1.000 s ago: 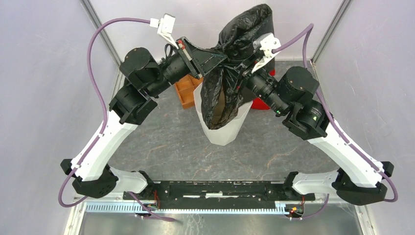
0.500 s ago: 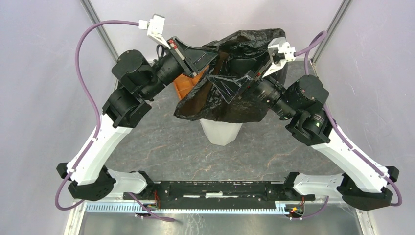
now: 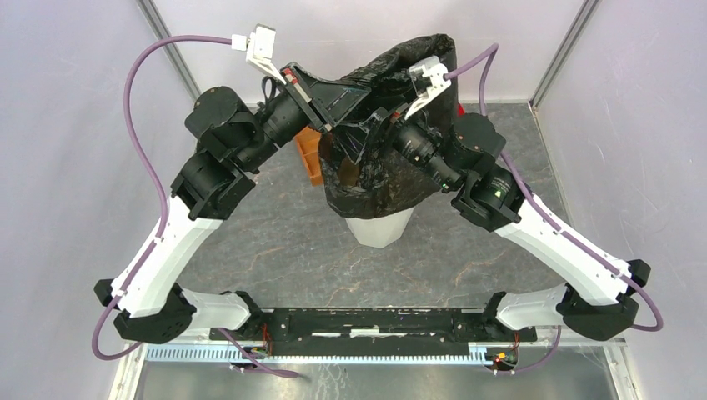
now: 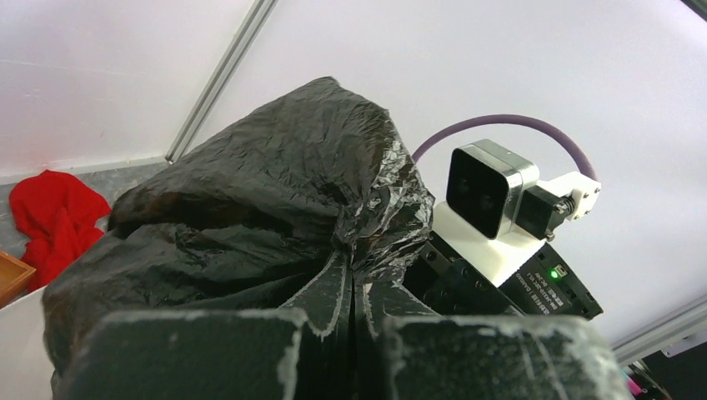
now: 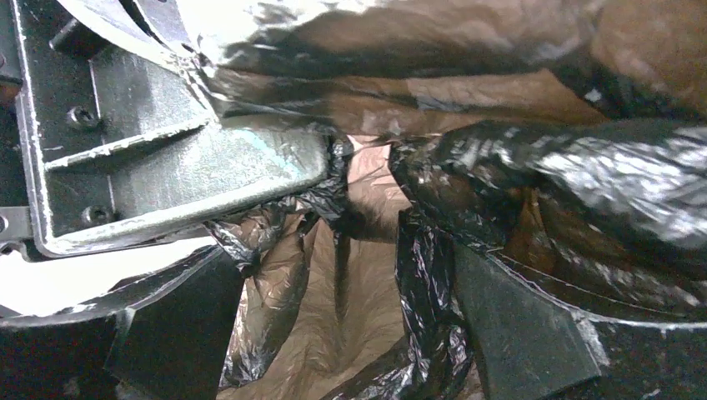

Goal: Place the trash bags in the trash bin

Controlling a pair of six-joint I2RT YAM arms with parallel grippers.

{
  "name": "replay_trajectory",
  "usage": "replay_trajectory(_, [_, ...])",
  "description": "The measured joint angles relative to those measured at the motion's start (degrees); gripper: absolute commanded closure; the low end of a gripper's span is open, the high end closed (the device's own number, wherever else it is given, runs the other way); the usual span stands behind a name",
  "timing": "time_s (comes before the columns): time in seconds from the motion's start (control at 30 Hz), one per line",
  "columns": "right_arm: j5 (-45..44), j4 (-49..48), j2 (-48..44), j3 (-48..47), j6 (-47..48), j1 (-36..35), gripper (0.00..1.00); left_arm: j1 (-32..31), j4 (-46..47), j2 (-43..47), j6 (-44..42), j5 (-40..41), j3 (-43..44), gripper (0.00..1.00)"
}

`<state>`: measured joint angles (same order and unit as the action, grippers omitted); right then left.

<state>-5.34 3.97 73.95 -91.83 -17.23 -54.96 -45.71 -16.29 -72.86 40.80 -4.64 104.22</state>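
Note:
The black trash bag [image 3: 383, 179] hangs in a crumpled heap over the top of the white trash bin [image 3: 379, 229], hiding its rim. My left gripper [image 3: 368, 89] holds it up from above, shut on a pinched fold of the trash bag [image 4: 250, 192] at its fingertips [image 4: 352, 271]. My right gripper [image 3: 354, 150] is pushed into the bag just under the left one. Its fingers [image 5: 517, 325] stand wide apart, with loose thin film [image 5: 350, 283] hanging between them, and the right gripper [image 5: 342, 325] grips nothing.
An orange-brown tray [image 3: 310, 158] sits on the table left of the bin, partly under the left arm. A red cloth [image 4: 50, 217] lies behind the bin. Grey walls and metal frame posts [image 3: 171, 58] close in the back and sides.
My right gripper has opened and let go of the bag, and its arm has swung left toward the left gripper. The bag, spread wide half a second ago, now hangs bunched over the bin.

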Motion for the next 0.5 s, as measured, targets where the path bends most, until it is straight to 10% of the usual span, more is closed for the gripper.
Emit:
replay_trajectory(0.1, [-1.73, -0.02, 0.24, -0.17, -0.09, -0.87, 0.08, 0.0, 0.2, -0.26, 0.0, -0.37, 0.0, 0.98])
replay_trajectory(0.3, [-7.23, -0.68, 0.26, -0.85, 1.11, -3.17, 0.91, 0.0, 0.61, -0.5, 0.02, -0.98, -0.02, 0.93])
replay_trajectory(0.5, [-9.97, -1.66, 1.2, -1.55, 1.03, -2.86, 1.0, 0.0, 0.37, 0.52, -0.44, -1.42, -1.53, 0.28])
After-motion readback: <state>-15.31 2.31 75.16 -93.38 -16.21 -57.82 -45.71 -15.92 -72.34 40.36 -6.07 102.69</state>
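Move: The trash bag's gathered rim is pinched in the left hand's shut fingertips, and lies about 2 cm ahead and 2 cm to the left of the right hand point, between that hand's wide-open fingers at about the same height. The trash bin stands under the bag: from the right hand roughly 3 cm back, 3 cm to the right and 38 cm down. The wooden tray lies some 22 cm ahead of the right hand, 4 cm to the left and 51 cm below. The bag's gathered rim gets pinched by the right hand, whose wide-open fingers shut fully on the film beside the left fingertips while that hand eases about 1 cm forward and 1 cm up, turning some 5 degrees clockwise. The left hand keeps its pinch almost in place until the right has closed, then opens to under half and sinks barely 1 cm. ##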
